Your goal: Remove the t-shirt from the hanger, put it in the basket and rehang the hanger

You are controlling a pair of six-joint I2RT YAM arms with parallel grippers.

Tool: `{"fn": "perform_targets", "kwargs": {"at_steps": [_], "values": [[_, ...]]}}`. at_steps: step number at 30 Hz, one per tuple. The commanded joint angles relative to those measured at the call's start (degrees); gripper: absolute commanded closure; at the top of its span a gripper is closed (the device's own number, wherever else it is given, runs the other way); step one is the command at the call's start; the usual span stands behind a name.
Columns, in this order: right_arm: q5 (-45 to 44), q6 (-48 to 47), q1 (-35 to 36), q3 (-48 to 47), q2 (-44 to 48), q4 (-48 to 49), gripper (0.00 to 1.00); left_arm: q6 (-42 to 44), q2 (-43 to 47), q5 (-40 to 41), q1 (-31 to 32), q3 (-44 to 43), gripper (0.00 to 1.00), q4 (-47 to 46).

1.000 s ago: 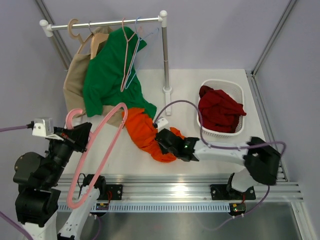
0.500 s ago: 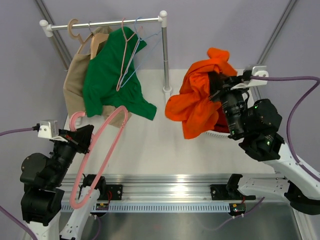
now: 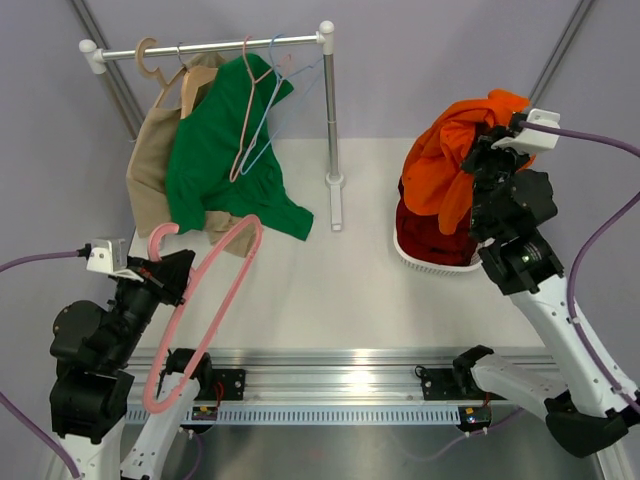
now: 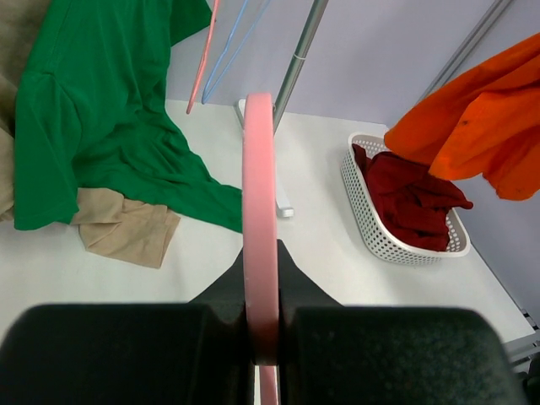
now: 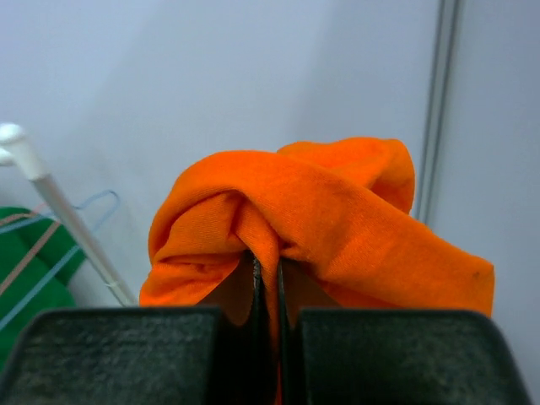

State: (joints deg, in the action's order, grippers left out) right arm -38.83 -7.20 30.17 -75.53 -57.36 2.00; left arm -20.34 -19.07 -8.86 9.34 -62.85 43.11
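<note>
The orange t-shirt (image 3: 455, 150) hangs bunched from my right gripper (image 3: 492, 150), high above the white basket (image 3: 410, 255). In the right wrist view the jaws are shut on a fold of the t-shirt (image 5: 337, 211), with my right gripper (image 5: 268, 278) at the frame's middle. The t-shirt also shows at the right edge of the left wrist view (image 4: 472, 126). My left gripper (image 3: 178, 277) is shut on the thick pale pink hanger (image 3: 215, 285), which is bare and slants over the table's front left. In the left wrist view the hanger (image 4: 258, 202) runs edge-on between the jaws of my left gripper (image 4: 260, 283).
A clothes rail (image 3: 215, 45) at the back left carries a green shirt (image 3: 220, 150), a beige garment (image 3: 150, 170), thin pink and blue wire hangers (image 3: 255, 110) and a wooden hanger (image 3: 150, 55). Its post (image 3: 330, 120) stands mid-table. The basket holds a dark red garment (image 3: 435, 235).
My right gripper has carried the orange t-shirt up from the table's front middle and to the right, over the basket. My left gripper has kept hold of the pink hanger, shifting slightly.
</note>
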Motion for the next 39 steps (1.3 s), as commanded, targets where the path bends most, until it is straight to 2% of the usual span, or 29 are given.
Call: {"fn": "perform_targets", "kwargs": {"at_steps": [1,2,9,13,20,25,30,34,35,37,38,39], "values": [[7.16,7.01,-8.33,5.55,-1.34,1.43,1.00,0.12,-0.09,-1.42,0.32,-0.17,1.00,-4.18],[8.67,11.20,-10.46,7.91,-1.87,1.51,1.00,0.12,-0.26,-1.42,0.32,-0.25,1.00,-4.09],[15.80,18.71,-21.99,14.88,-13.37,9.24,1.00,0.30,-0.79,-0.98,0.41,0.01,1.00,-4.09],[17.29,22.75,-22.61,16.19,-20.85,10.39,1.00,0.65,-1.23,-0.63,0.41,-0.08,1.00,-4.09],[23.98,38.73,-21.65,29.00,-23.23,11.80,1.00,0.83,-2.46,0.69,0.41,-0.69,1.00,-4.62],[23.01,44.81,-19.80,36.31,-21.13,13.46,1.00,1.70,-3.16,3.32,0.41,-1.75,1.00,-4.53],[22.92,46.58,-19.80,36.59,-24.37,14.00,0.98,2.40,-6.32,5.77,0.41,-2.10,1.00,-4.70],[23.27,46.49,-19.80,37.73,-20.70,14.44,0.65,4.08,-9.49,8.51,0.41,-3.42,1.00,-5.32],[23.45,46.14,-19.80,37.47,-19.12,13.65,0.41,4.43,-10.19,8.60,0.32,-3.77,1.00,-5.58],[23.97,45.79,-19.80,36.60,-13.43,10.24,0.26,4.95,-12.90,8.60,0.41,-5.95,1.00,-5.76],[24.06,45.44,-19.80,36.42,-11.04,9.35,0.14,5.22,-14.05,8.69,0.41,-6.66,1.00,-6.02],[24.32,45.35,-19.72,36.24,-9.10,8.21,0.11,6.00,-15.20,8.60,0.41,-7.28,1.00,-6.20]]}}
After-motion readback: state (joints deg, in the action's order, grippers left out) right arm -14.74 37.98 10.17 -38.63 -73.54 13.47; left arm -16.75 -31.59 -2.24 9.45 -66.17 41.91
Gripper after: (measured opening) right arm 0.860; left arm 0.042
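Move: The basket that the right hand's orange t-shirt is taken to lies about 7 cm ahead of that hand, level sideways and some 42 cm below; the dark red cloth is in it. The rack post stands roughly 14 cm ahead, 24 cm left and 24 cm below. From the left hand, holding the pink hanger, the rack rail is some 33 cm ahead, 6 cm right and 12 cm above, the basket 24 cm ahead, 50 cm right and 30 cm below. The right fingers, still pinching the orange t-shirt, lower it some 38 cm into the basket, swinging forward about 13 cm, then slightly back, while tipping down about 35 degrees and rolling left side up. At the bottom they open wide, let go and start to rise. Late on, the left hand carries the hanger about 5 cm forward, towards the rack. ##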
